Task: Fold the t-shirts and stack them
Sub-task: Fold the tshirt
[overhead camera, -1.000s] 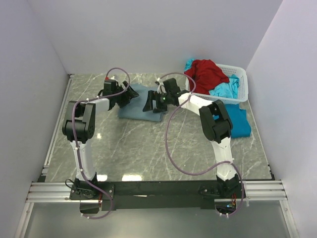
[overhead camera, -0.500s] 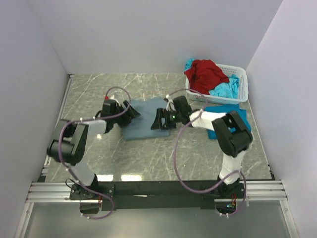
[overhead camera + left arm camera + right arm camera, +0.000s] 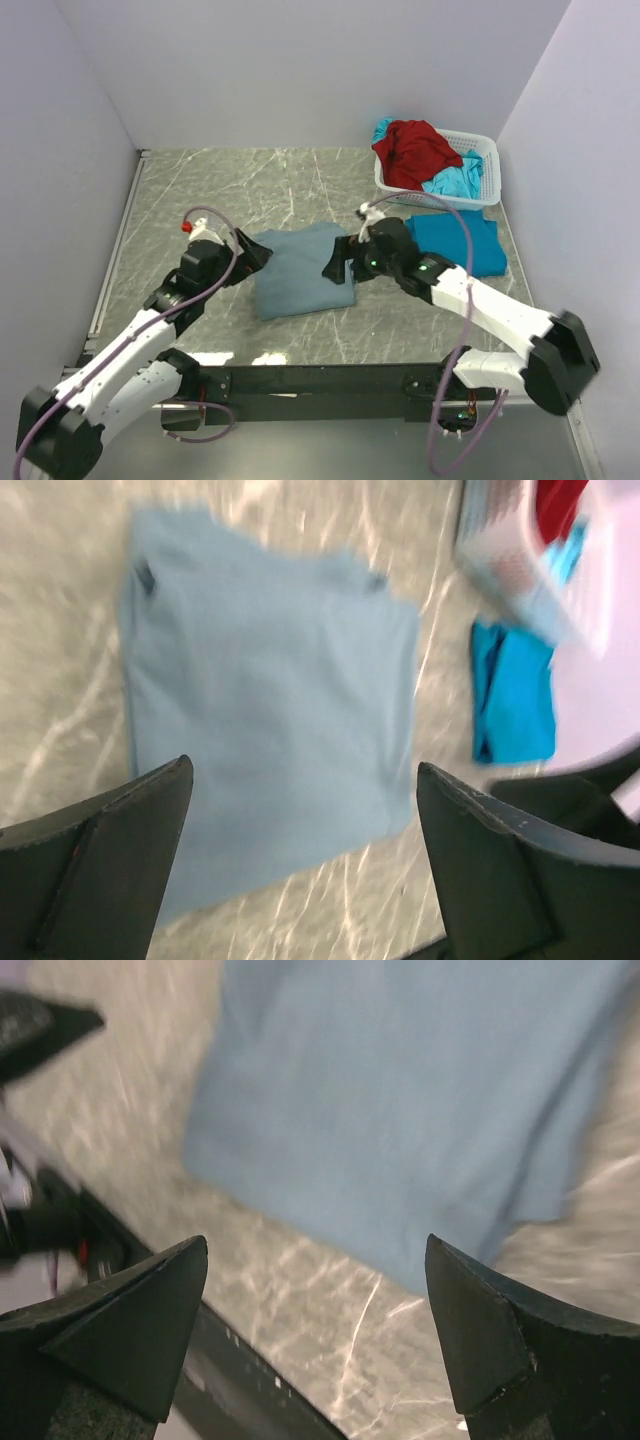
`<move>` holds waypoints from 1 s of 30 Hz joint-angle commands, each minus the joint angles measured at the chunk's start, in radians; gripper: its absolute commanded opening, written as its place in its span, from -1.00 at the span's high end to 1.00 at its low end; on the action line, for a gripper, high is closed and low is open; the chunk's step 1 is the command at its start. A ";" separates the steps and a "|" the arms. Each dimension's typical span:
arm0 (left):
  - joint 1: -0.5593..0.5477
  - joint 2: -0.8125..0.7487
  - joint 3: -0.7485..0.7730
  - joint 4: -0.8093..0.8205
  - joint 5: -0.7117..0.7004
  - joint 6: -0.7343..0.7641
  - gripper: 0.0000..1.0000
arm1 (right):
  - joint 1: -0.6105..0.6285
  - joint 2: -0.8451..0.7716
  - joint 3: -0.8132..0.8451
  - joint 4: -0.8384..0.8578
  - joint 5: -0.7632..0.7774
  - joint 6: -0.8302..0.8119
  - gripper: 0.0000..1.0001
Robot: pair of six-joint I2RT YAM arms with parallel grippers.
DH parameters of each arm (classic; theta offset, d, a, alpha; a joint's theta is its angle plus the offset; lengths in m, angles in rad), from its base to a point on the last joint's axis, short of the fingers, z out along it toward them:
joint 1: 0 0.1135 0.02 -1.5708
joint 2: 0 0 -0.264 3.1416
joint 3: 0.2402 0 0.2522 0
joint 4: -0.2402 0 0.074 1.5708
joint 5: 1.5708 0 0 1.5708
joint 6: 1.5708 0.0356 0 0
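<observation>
A folded dusty grey-blue t-shirt (image 3: pixel 300 272) lies flat on the marble table, also seen in the left wrist view (image 3: pixel 260 670) and the right wrist view (image 3: pixel 400 1110). My left gripper (image 3: pixel 250 255) hovers at its left edge, open and empty (image 3: pixel 305 770). At the shirt's right edge is my right gripper (image 3: pixel 340 262), open with nothing between its fingers (image 3: pixel 316 1245). A folded turquoise t-shirt (image 3: pixel 462 243) lies to the right (image 3: pixel 515 690). A red t-shirt (image 3: pixel 412 145) and another turquoise one (image 3: pixel 455 182) sit crumpled in the basket.
The white lattice basket (image 3: pixel 483 160) stands at the back right by the wall (image 3: pixel 520 565). Purple cables loop from both arms over the table. The black rail (image 3: pixel 320 380) runs along the near edge.
Both arms have drawn back toward the near edge. The grey-blue shirt now lies nearer the front than a second ago. The folded turquoise shirt is less covered by the right arm.
</observation>
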 commanded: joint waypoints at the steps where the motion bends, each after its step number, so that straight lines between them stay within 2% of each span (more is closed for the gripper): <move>1: -0.002 -0.065 0.076 -0.104 -0.159 0.029 -0.99 | -0.006 -0.113 0.053 -0.061 0.233 0.029 -0.91; 2: -0.002 -0.088 0.085 -0.106 -0.237 0.035 -0.99 | -0.009 -0.134 0.050 -0.062 0.326 0.040 -0.91; 6: 0.000 -0.118 0.116 -0.076 -0.377 0.055 -0.99 | -0.033 -0.182 -0.025 0.034 0.355 0.028 -0.91; 8: 0.000 -0.114 0.121 -0.056 -0.385 0.076 -0.99 | -0.058 -0.158 -0.023 0.042 0.326 -0.010 -0.92; 12: 0.000 -0.097 0.121 -0.029 -0.403 0.130 -0.99 | -0.105 -0.003 0.049 -0.014 0.275 -0.036 -0.92; 18: 0.001 -0.140 0.033 0.067 -0.385 0.121 -0.99 | -0.115 0.224 0.125 0.024 0.232 -0.070 -0.92; 21: 0.001 -0.158 0.016 0.060 -0.408 0.114 -0.99 | -0.113 0.334 0.190 -0.008 0.183 -0.081 -0.91; 30: 0.003 -0.115 0.044 0.023 -0.432 0.116 -0.99 | -0.098 0.480 0.233 0.004 0.197 -0.073 -0.80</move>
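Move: The grey-blue t-shirt's right-hand folded edge lies about 9 cm ahead of the right hand, 3 cm to its right and 10 cm below; the shirt's middle is some 5 cm ahead and 5 cm to the left of that hand. The blue folded shirt sits about 11 cm ahead and 28 cm right, the basket about 29 cm ahead and 25 cm right. From the left hand, that edge is roughly 19 cm right, 6 cm ahead and 10 cm below. The t-shirt's right edge is what the right hand goes for: it hops up some 5 cm, swinging forward and right, then comes down about 15 cm while still going forward, turning a little clockwise and rolling its left side down. Its wide-open fingers end astride the edge, the left fingertip seeming to touch the cloth. The left hand, still open, withdraws left and up from the shirt, turning about 20 degrees counter-clockwise. ##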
